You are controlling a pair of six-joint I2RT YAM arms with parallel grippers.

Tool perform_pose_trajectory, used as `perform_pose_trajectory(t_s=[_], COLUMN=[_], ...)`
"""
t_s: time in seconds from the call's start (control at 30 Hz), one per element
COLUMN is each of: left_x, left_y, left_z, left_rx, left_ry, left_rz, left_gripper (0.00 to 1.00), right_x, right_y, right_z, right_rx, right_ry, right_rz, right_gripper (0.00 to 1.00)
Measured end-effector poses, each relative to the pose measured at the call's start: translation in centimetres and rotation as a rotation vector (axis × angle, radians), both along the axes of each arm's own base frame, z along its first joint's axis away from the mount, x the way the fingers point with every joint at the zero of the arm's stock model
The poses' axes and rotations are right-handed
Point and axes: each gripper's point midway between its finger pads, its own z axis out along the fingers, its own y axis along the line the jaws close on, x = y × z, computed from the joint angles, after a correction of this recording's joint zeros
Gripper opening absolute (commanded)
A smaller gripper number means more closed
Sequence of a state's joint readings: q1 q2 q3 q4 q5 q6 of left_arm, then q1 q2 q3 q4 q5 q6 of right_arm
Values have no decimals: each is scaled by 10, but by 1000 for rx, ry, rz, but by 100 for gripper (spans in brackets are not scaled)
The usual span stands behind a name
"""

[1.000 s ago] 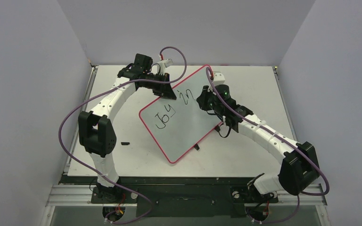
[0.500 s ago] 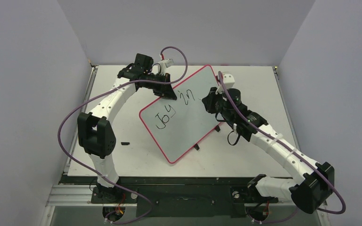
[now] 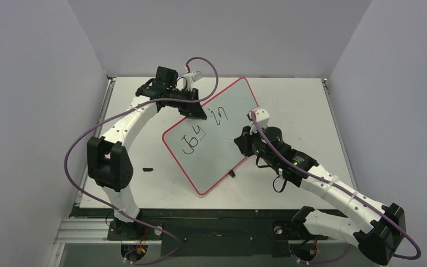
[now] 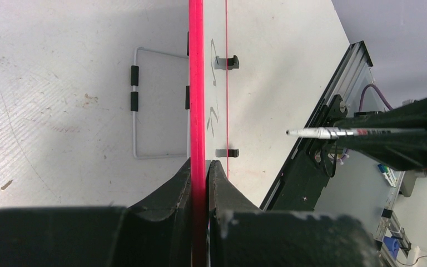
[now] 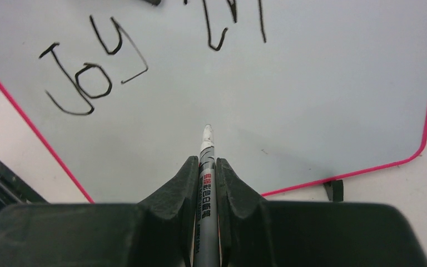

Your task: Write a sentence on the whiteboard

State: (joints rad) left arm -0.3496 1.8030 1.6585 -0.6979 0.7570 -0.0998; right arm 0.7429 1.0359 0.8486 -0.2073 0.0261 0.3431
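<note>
The whiteboard (image 3: 214,153) has a red rim and stands tilted on the table, seen edge-on in the left wrist view (image 4: 196,83). My left gripper (image 3: 198,112) is shut on its upper left rim (image 4: 199,167). The sentence reads "Joy" (image 3: 193,139) and "in" (image 3: 221,114), and both words also show in the right wrist view as "Joy" (image 5: 89,72) and "in" (image 5: 228,22). My right gripper (image 3: 242,142) (image 5: 207,162) is shut on a grey marker (image 5: 206,153). The marker (image 4: 333,132) points at the blank area below the words, its tip a little off the board.
A small black cap (image 3: 147,168) lies on the table left of the board. Behind the board are a wire stand (image 4: 155,103) and black clips (image 4: 232,61). Grey walls close in the left, back and right. A metal rail (image 3: 222,228) runs along the near edge.
My right arm has swung the marker from beside "in" at the board's upper right down to its lower right part. The left gripper keeps its hold on the rim.
</note>
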Motion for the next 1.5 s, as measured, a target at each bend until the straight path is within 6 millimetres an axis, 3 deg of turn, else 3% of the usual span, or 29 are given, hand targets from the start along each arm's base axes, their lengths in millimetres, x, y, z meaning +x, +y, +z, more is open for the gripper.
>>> perform_pose_trajectory(t_s=[0.37,0.87,1.07,1.5], left_x=[4,9,10,13], left_y=[2,10,11,11], left_z=[-3,-9,-11,-13], left_rx=[-12,-28,-32,-35], left_ry=[11,45,52,58], left_rz=[40,80,93,114], left_gripper=[0,0,0,0], right_x=[-47,-75,-78,-72], right_y=[41,96,109,120], right_z=[-12,-47,-57,-59], right_rx=[-34,-105,-131,-139], right_ry=[-37,-41,-38,-51], right_rz=[195,309,320,300], right_gripper=[0,0,0,0])
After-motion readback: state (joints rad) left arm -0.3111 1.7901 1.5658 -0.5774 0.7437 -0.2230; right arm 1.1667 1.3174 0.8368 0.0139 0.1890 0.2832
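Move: The right hand holds the marker clear of the tilted whiteboard; the bare spot on the near side of the J, where the next line can start, is about 15 cm to its left, 6 cm back and 8 cm below. The word "Joy" is some 16 cm left, 1 cm ahead and 5 cm lower; "in" is about 7 cm left, 10 cm ahead and 3 cm lower. From the left hand, that spot is about 17 cm back, 1 cm left and 6 cm below. Keeping its grip on the marker, the right hand sweeps back and left away from "in", then mostly left and down towards the bare board under the J, some 12 cm left, 8 cm back and 6 cm down in all, turning almost 20 degrees counter-clockwise and slowing to bring the tip on or just above the surface. Meanwhile the left hand keeps the board's edge pinched and eases about 2 cm forward, left and down, turning slightly counter-clockwise with it. ##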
